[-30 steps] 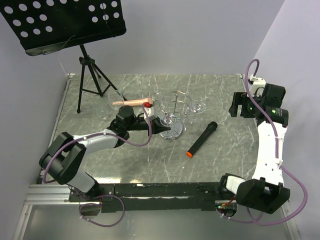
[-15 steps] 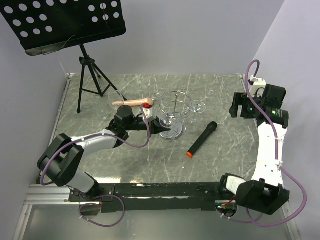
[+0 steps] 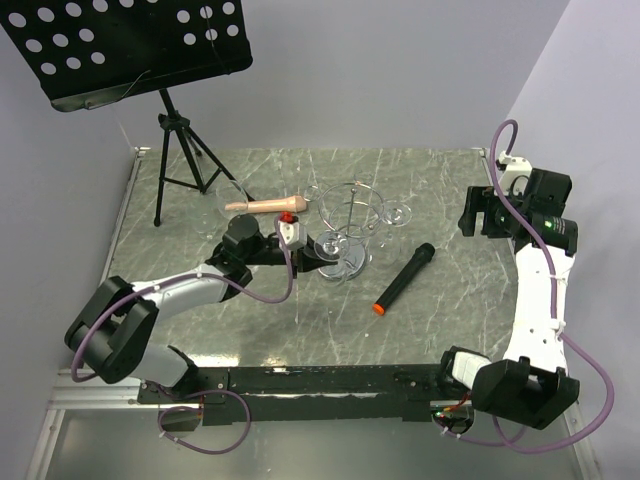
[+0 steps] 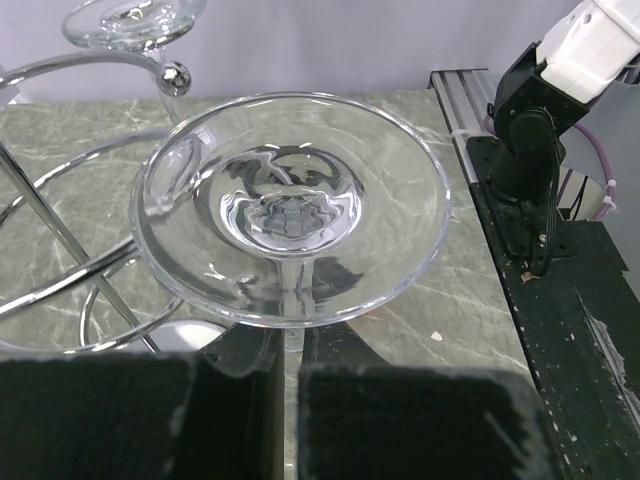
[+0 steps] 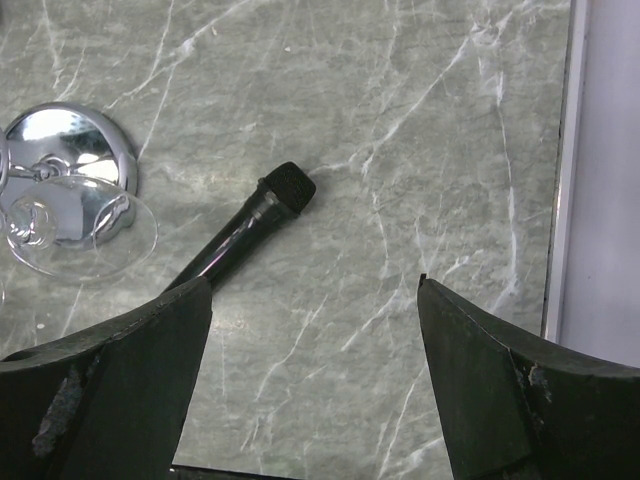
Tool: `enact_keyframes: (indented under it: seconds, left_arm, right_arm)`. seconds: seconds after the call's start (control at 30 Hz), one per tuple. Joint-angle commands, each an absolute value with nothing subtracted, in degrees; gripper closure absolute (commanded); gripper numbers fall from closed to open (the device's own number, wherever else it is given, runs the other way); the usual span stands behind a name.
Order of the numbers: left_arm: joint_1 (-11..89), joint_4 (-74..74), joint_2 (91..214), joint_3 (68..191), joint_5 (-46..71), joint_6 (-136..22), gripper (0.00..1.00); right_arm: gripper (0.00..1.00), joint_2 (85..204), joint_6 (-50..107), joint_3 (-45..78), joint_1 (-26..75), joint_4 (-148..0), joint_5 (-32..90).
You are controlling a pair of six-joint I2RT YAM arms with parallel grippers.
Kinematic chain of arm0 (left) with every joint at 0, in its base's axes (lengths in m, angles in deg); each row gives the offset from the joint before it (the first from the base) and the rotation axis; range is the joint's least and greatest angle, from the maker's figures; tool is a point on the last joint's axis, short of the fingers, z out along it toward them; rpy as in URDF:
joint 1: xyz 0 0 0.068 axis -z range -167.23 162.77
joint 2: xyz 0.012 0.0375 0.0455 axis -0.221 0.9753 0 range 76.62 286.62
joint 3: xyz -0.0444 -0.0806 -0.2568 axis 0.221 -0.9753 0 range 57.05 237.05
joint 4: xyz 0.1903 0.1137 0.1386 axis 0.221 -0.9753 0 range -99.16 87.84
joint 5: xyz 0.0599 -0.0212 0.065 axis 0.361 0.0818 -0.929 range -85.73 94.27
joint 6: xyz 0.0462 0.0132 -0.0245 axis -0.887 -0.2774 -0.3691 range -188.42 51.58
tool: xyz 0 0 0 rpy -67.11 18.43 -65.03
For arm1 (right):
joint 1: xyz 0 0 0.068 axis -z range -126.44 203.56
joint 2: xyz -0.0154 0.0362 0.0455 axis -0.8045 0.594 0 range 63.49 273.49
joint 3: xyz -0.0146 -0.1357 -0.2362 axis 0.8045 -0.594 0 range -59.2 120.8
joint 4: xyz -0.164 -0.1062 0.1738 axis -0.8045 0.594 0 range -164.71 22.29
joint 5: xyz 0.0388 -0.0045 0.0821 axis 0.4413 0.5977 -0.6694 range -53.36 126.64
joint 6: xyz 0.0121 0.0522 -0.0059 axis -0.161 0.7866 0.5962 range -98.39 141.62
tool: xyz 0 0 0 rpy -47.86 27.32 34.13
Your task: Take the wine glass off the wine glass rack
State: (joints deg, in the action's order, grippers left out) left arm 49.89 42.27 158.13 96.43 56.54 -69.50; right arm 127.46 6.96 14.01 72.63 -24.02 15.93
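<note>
The chrome wine glass rack (image 3: 351, 205) stands mid-table on its round shiny base (image 3: 352, 264). My left gripper (image 3: 312, 252) is at its left side, shut on the stem of a clear wine glass (image 3: 334, 246). In the left wrist view the glass's round foot (image 4: 290, 205) fills the middle and its stem runs down between my fingers (image 4: 420, 420); rack wires (image 4: 60, 265) curve just left of it. A second glass (image 3: 396, 213) hangs on the rack's right side. My right gripper (image 3: 478, 215) is open and empty, high at the right edge.
A black microphone (image 3: 403, 278) with an orange end lies right of the rack and shows in the right wrist view (image 5: 240, 240). A pale stick and another clear glass (image 3: 226, 205) lie left. A black tripod music stand (image 3: 175, 150) stands far left.
My left gripper has drawn back to the left with the glass stem in it, and the glass has shifted left with it. The right arm has not moved.
</note>
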Motion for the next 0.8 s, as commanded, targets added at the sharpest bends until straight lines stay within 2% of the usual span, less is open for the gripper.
enact_keyframes:
  seconds: [0.0,0.3,0.47,0.63,0.77]
  left_arm:
    - [48.19,44.52,154.49,95.55,58.76,-68.95,0.99]
    - [40.99,24.41,145.36,95.63,61.4,-75.53,0.99]
    - [36.42,10.09,140.96,101.77,61.23,-73.61,0.99]
    - [29.04,-1.0,141.21,111.96,62.63,-63.17,0.99]
    - [22.01,-5.75,145.69,119.7,66.57,-48.94,0.99]
  right_arm:
    - [0.1,127.92,6.41,17.26,73.07,-24.35,15.02]
    - [0.11,128.53,7.46,18.84,73.07,-25.76,13.7]
    - [0.1,130.46,8.34,23.05,72.98,-28.39,10.63]
    - [0.11,131.96,9.66,28.24,71.32,-36.01,7.46]
    - [0.11,131.17,3.45,30.09,62.83,-44.81,10.26]
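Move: The left hand already holds a wine glass by its stem, and the nearer standing glass, in the group where it is being taken, is about 20 cm to its left, 17 cm ahead and 13 cm below. The second standing glass is some 28 cm left and 20 cm ahead, the pink microphone roughly 14 cm left and 23 cm ahead on the table, and the rack's middle 10 cm ahead and 6 cm right. From the empty right hand, that nearer glass is about 52 cm left and 9 cm ahead, well below. The left hand keeps its shut grip on the stem and carries the glass away from the rack towards the standing glasses, about 12 cm left in all, nearly level and slow at first, then quickening into a climb of some 7 cm with about 5 cm forward, while the wrist swings counter-clockwise and its forward side tips down, each by nearly 20 degrees. The right hand, empty and wide open, mostly waits, then late on rises about 9 cm and reaches 5 cm forward, its fingers tilting up. ##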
